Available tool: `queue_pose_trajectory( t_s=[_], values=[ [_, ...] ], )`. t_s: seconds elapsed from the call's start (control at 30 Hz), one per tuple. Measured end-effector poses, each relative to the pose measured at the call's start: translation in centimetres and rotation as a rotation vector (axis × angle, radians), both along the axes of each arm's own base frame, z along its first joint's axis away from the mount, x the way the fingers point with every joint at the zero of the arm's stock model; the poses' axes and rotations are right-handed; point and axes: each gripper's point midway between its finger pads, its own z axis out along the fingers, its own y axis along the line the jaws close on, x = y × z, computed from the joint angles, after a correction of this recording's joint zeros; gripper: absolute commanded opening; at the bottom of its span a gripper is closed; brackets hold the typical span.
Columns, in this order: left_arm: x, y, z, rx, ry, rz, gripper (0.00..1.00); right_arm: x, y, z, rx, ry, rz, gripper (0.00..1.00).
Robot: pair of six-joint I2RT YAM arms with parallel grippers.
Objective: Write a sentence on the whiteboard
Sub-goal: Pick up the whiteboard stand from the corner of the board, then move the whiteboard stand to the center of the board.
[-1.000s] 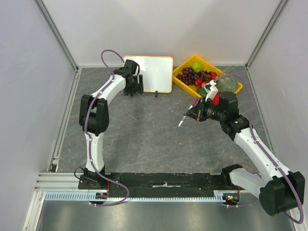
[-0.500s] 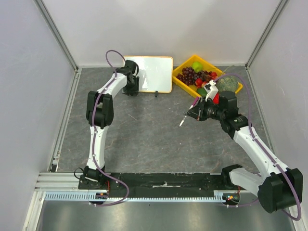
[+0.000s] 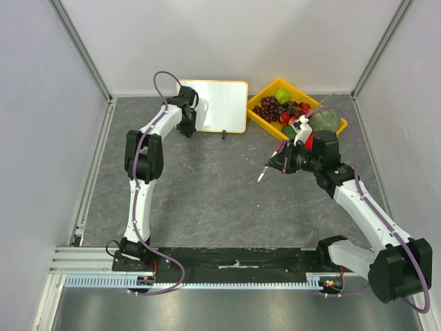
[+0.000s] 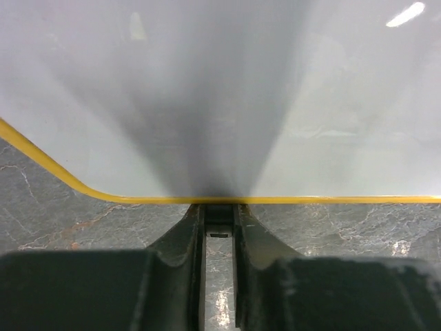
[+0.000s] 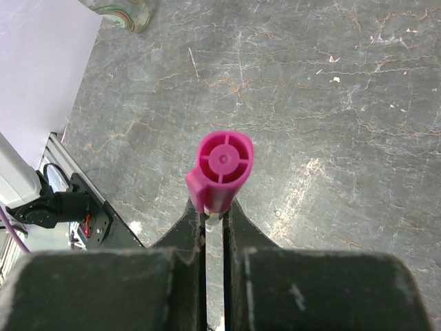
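Note:
The whiteboard [image 3: 222,103] stands at the back of the table, glossy white with a thin tan frame. Its face is blank; no sentence shows on it. My left gripper [image 3: 187,128] is at the board's lower left edge. In the left wrist view its jaws stand narrow, one on each side of the small black foot [image 4: 219,219] under the frame, and my left gripper [image 4: 219,212] is shut on it. My right gripper [image 3: 281,163] hovers mid-table, shut on a marker [image 5: 222,171] with a pink end. The marker [image 3: 267,168] points down-left.
A yellow tray [image 3: 258,122] of fruit sits right of the board, with a green-brown melon [image 3: 328,120] inside it. The board's other black foot [image 3: 224,133] rests on the grey marble tabletop. Grey walls close in the left, right and back.
The left gripper's jaws have closed from wide open onto the board's foot, and its arm has shifted slightly. The right arm and marker have barely moved.

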Motion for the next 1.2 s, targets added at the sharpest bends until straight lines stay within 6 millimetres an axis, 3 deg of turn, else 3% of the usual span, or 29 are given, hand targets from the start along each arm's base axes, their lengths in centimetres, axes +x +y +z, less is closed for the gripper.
queue_pose_trajectory(
  t_s=[0.27,0.37,0.6,0.77,1.03,1.2],
  values=[
    [-0.1,0.0,-0.1,-0.003,-0.010,-0.006,0.02,-0.6,-0.3,-0.2,0.000,0.002,-0.003,0.00],
    [-1.1,0.0,0.0,-0.022,-0.028,-0.007,0.02,-1.0,-0.4,0.3,0.005,-0.017,-0.003,0.00],
    [-8.4,0.7,-0.2,-0.028,0.024,0.034,0.02,-1.8,-0.6,1.5,0.014,-0.054,-0.002,0.00],
    [-14.2,0.2,-0.2,-0.032,0.065,0.058,0.02,-2.5,-0.7,1.5,0.016,-0.053,-0.001,0.00],
    [-22.9,-4.1,-0.4,-0.047,0.091,0.030,0.02,-4.0,-1.1,1.8,0.022,-0.078,0.001,0.00],
    [-26.6,-6.3,-0.5,-0.076,0.106,0.024,0.02,-5.0,-1.3,2.0,0.025,-0.088,0.000,0.00]
  ],
)
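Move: The left fingers already hold the whiteboard's left stand foot at its near edge. The clear table spot it is taken to lies about 27 cm back and 6 cm right, at the same height. The whiteboard's middle is some 12 cm ahead and 10 cm right, the right stand foot 16 cm right and level with the hand. The marker is about 38 cm right, 25 cm back and 18 cm up; from the right hand the spot is 32 cm left, 2 cm back, 18 cm below. Straight back towards the robot after a brief pause, the left hand drags the whiteboard by its left stand foot, staying low over the table. It covers about 27 cm, veering some 6 cm right in the later part, fingertips tipping a little inward and grip kept. The right hand, still gripping the marker, backs off about 5 cm and rises slightly. ##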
